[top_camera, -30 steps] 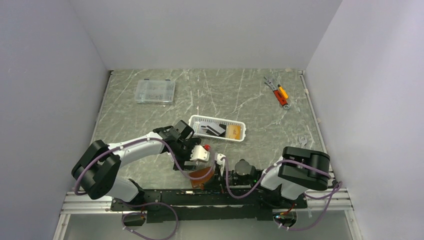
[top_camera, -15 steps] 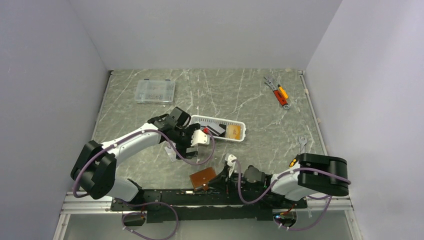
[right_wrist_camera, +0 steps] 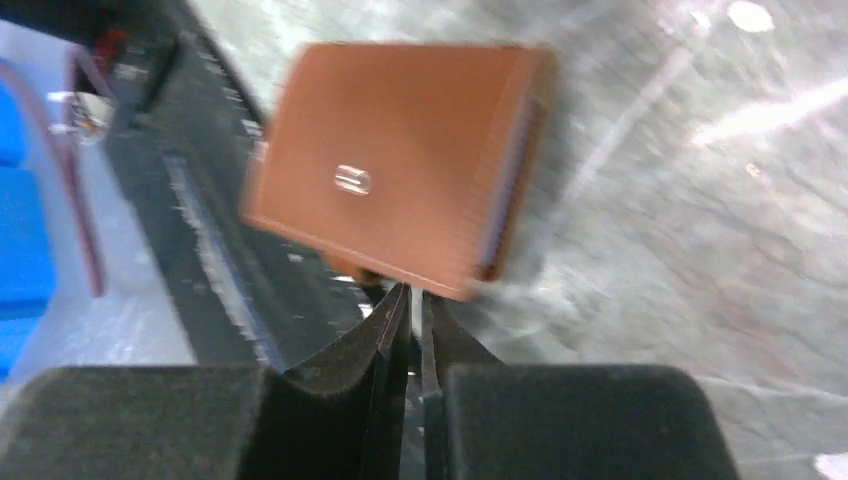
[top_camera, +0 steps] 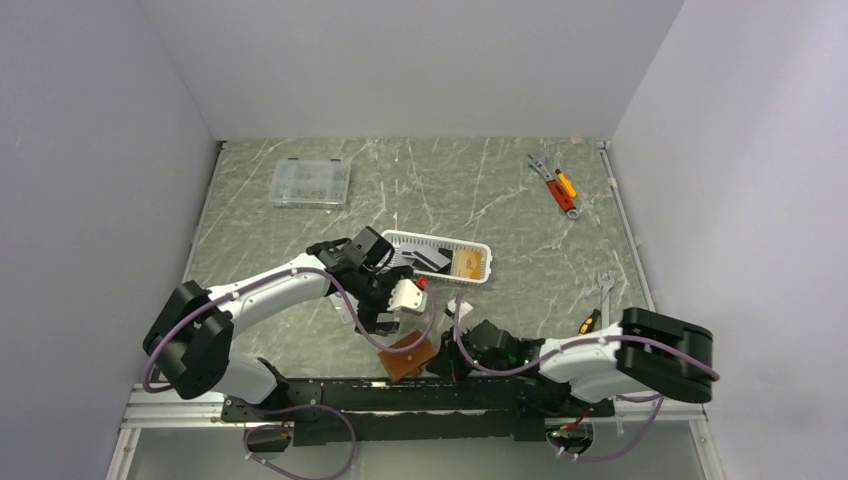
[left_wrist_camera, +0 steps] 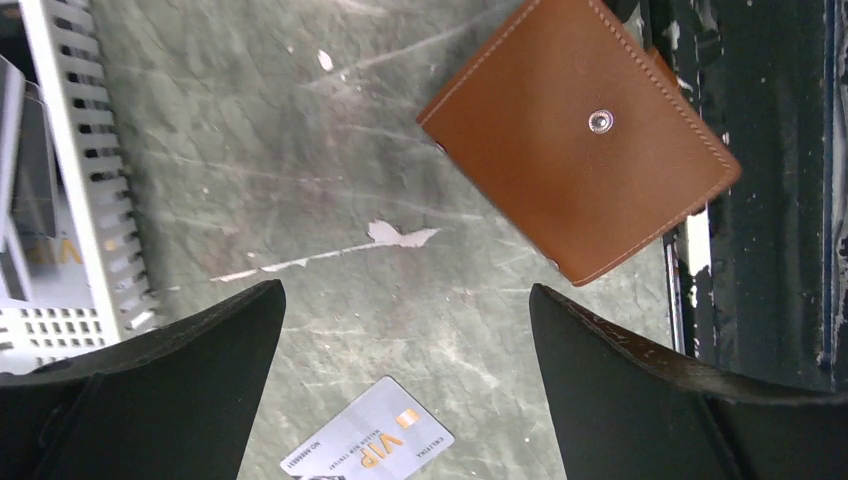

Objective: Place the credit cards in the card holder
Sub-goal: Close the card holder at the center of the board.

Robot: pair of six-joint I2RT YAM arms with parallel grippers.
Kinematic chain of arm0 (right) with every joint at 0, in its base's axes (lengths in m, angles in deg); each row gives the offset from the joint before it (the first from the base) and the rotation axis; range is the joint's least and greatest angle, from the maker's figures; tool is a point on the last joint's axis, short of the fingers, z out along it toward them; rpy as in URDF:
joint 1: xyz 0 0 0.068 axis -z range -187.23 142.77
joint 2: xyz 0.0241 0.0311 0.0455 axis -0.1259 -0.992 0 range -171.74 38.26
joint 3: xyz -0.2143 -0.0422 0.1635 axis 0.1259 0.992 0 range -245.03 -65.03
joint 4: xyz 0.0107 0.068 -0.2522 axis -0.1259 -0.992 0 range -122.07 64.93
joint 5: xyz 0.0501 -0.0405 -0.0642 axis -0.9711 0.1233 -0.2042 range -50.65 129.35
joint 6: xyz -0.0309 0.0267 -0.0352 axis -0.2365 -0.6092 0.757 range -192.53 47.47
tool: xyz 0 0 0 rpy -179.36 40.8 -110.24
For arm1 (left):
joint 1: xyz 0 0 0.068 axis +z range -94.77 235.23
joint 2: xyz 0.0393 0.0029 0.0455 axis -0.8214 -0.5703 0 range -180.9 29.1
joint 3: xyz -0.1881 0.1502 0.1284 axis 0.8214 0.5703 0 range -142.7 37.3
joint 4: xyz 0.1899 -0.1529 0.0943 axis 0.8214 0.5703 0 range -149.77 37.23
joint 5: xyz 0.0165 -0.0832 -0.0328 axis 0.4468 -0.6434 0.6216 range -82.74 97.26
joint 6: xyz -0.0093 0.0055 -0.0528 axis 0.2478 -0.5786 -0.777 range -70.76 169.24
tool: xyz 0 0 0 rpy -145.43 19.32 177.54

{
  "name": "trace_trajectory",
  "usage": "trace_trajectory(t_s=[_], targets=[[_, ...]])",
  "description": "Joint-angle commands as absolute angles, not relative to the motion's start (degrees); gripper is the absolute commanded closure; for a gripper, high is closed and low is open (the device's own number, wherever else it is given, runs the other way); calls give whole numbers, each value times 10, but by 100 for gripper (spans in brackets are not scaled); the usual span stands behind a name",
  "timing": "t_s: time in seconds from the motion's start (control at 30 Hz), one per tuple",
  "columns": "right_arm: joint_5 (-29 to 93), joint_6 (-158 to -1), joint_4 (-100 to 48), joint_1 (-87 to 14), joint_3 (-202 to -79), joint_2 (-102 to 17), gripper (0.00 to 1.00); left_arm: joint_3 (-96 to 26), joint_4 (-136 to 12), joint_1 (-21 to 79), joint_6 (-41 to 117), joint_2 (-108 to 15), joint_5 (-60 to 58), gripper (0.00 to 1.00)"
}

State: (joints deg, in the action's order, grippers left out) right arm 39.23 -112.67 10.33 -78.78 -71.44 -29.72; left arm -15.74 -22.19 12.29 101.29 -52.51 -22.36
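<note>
The card holder (top_camera: 408, 356) (left_wrist_camera: 585, 130) is a brown leather wallet, folded shut with its snap stud up, lying at the near table edge beside the black rail. My right gripper (top_camera: 445, 358) (right_wrist_camera: 412, 295) reaches it from the right; its jaws stand almost together, tips pinched at the near edge of the card holder (right_wrist_camera: 400, 160), which is motion-blurred. My left gripper (top_camera: 395, 315) (left_wrist_camera: 405, 295) hangs wide open just behind the wallet, holding nothing. A grey-white credit card (left_wrist_camera: 365, 445) marked VIP lies flat on the table below it. A black card (top_camera: 432, 258) and an orange-gold card (top_camera: 468, 263) lie in the basket.
The white slotted basket (top_camera: 440, 237) (left_wrist_camera: 90, 170) stands just behind the left gripper. A clear compartment box (top_camera: 310, 182) sits far left at the back, hand tools (top_camera: 557, 185) far right, a wrench (top_camera: 603, 283) at the right edge. The black base rail (top_camera: 420, 395) borders the wallet.
My right gripper shifted a little at the wallet's edge, its jaws staying almost shut. The left gripper swung up to the basket and back down toward the wallet, staying open.
</note>
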Motion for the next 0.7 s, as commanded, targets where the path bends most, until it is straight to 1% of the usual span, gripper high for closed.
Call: trace_trajectory(t_s=[0.0, 0.07, 0.13, 0.37, 0.4, 0.5, 0.57, 0.6, 0.67], targets=[[318, -1145, 90, -727, -761, -382, 91, -144, -209, 122, 1045, -509, -215, 1], [273, -1138, 100, -687, -779, -419, 92, -134, -203, 122, 1056, -500, -210, 1], [266, -1127, 95, -655, -798, -439, 92, -123, -195, 122, 1062, -493, -206, 1], [247, -1091, 77, -605, -889, -498, 88, -93, -221, 121, 1061, -473, -188, 1], [251, -1087, 68, -603, -894, -497, 86, -95, -220, 120, 1062, -478, -188, 1], [283, -1070, 18, -606, -883, -446, 72, -90, -226, 121, 1066, -485, -184, 1], [331, -1060, -37, -622, -869, -396, 65, -79, -239, 122, 1070, -484, -175, 1], [356, -1057, -55, -634, -862, -372, 60, -76, -242, 123, 1071, -484, -173, 1], [412, -1056, -88, -666, -854, -339, 53, -79, -241, 134, 1068, -487, -181, 1]])
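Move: The card holder lies just off the right hand's nearly shut fingertips, its middle about 6 cm to the left, 2 cm ahead and 2 cm lower, with its long side set askew to the table edge. From the right hand, the white basket is some 22 cm straight ahead, and the loose VIP card is about 12 cm ahead and 18 cm to the left. From the left hand, the holder is roughly 10 cm back, 4 cm right and 6 cm down. The right hand dips about 1.5 cm with its fingers nearly shut, then sweeps forward some 9 cm and slightly left past the card holder's right-hand end, pushing that end forward to swing the holder round, and finally lifts a little, eases back to the right and opens its fingers partway. Meanwhile the left hand, wide open and touching nothing, shifts about 3 cm left and sinks some 2.5 cm, ending above the table beside the holder. ##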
